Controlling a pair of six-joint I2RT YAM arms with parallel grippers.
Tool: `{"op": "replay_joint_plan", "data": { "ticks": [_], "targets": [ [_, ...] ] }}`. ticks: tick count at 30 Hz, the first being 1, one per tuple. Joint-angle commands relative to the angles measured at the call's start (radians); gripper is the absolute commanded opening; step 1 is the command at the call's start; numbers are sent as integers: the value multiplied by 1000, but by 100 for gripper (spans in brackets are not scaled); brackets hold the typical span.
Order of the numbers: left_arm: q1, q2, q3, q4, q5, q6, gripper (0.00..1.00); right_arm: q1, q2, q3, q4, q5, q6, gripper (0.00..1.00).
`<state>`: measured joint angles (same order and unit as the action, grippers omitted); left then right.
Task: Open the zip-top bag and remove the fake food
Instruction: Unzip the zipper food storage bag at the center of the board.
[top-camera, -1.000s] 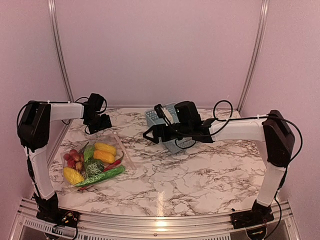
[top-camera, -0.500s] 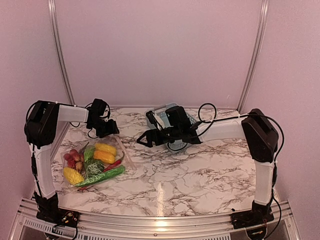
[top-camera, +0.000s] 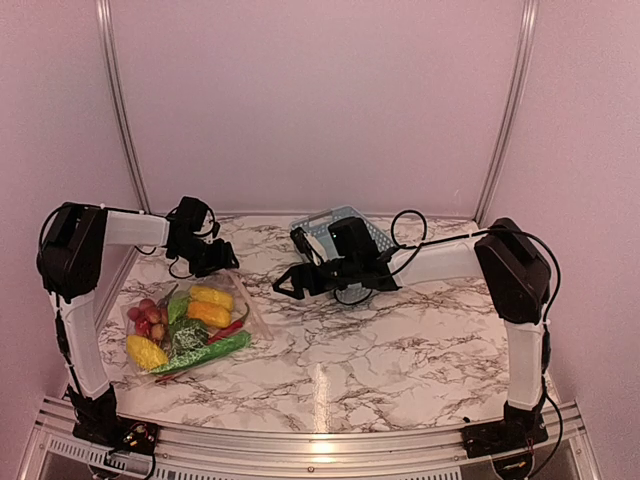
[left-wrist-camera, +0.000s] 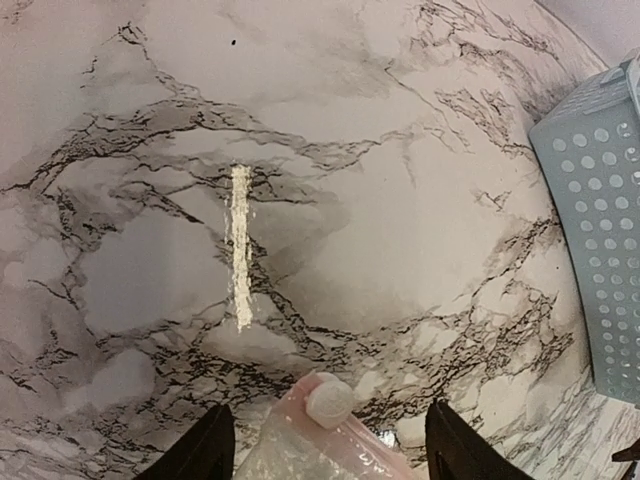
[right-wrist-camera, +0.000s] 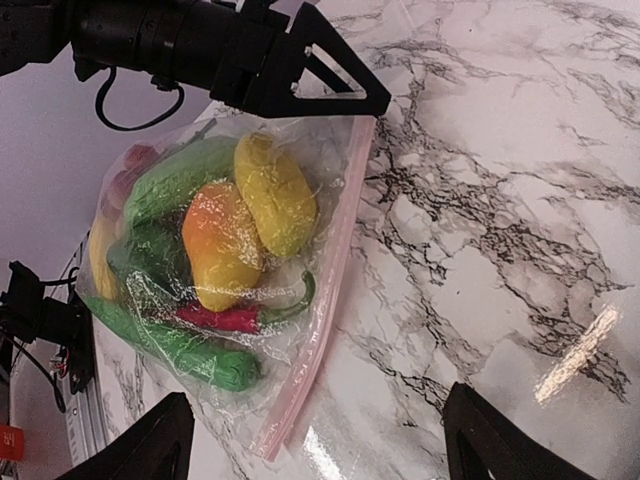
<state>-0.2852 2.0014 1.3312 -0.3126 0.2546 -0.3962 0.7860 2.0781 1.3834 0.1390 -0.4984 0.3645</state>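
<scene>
The zip-top bag (top-camera: 238, 300) lies flat at the left of the marble table, its pink zip strip (right-wrist-camera: 330, 290) facing the middle and closed. Inside it is the fake food (top-camera: 190, 322): a yellow piece (right-wrist-camera: 275, 195), an orange-yellow piece (right-wrist-camera: 220, 245), a red chilli (right-wrist-camera: 222, 318) and a green cucumber (right-wrist-camera: 185, 345). My left gripper (top-camera: 220, 262) hovers open over the bag's far corner, with the white slider (left-wrist-camera: 328, 402) lying between its fingers (left-wrist-camera: 205, 450), untouched. My right gripper (top-camera: 284, 287) stands open just right of the zip strip, holding nothing.
A blue-grey lattice basket (top-camera: 342, 226) stands at the back middle, behind the right arm, and shows at the right edge of the left wrist view (left-wrist-camera: 600, 250). Bare marble table (top-camera: 400, 350) spreads across the middle and right. Pink walls close in the back and sides.
My right arm has swung left and lower, off the basket and toward the bag's zip edge. My left gripper has shifted slightly toward the bag's far corner.
</scene>
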Motion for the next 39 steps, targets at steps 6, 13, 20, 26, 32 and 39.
{"op": "replay_joint_plan", "data": {
  "ticks": [6, 13, 20, 26, 32, 39],
  "targets": [
    [24, -74, -19, -89, -56, 64, 47, 1, 14, 16, 29, -19, -11, 84],
    [24, -60, -11, -120, -63, 78, 46, 1, 14, 13, 29, -20, -15, 84],
    [23, -32, -12, -129, -81, 88, 48, 1, 9, 8, 23, -17, -19, 84],
    [22, -36, -28, -117, -52, 82, 31, 1, 10, 9, 20, -12, -23, 84],
    [20, -36, -38, -108, -31, 79, 28, 1, 16, 16, 18, -16, -20, 84],
    [7, -33, -39, -92, -19, 72, 4, 1, 22, 22, 13, -16, -19, 84]
  ]
}}
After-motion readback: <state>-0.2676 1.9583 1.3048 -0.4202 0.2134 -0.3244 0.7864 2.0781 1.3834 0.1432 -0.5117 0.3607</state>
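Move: The bag's corner film, inside the zip, lies about 2 cm back, 2 cm left and 1 cm below the left hand. The slider is about 1 cm ahead, 1 cm right and 2 cm below; the top yellow fruit is some 8 cm back and 3 cm left, and the blue basket some 26 cm right and 3 cm ahead. From the right hand, the corner film is about 8 cm ahead, 14 cm left and 8 cm lower. The left hand shifts about 3 cm left and back, away from the slider, fingers closing on the corner film. ##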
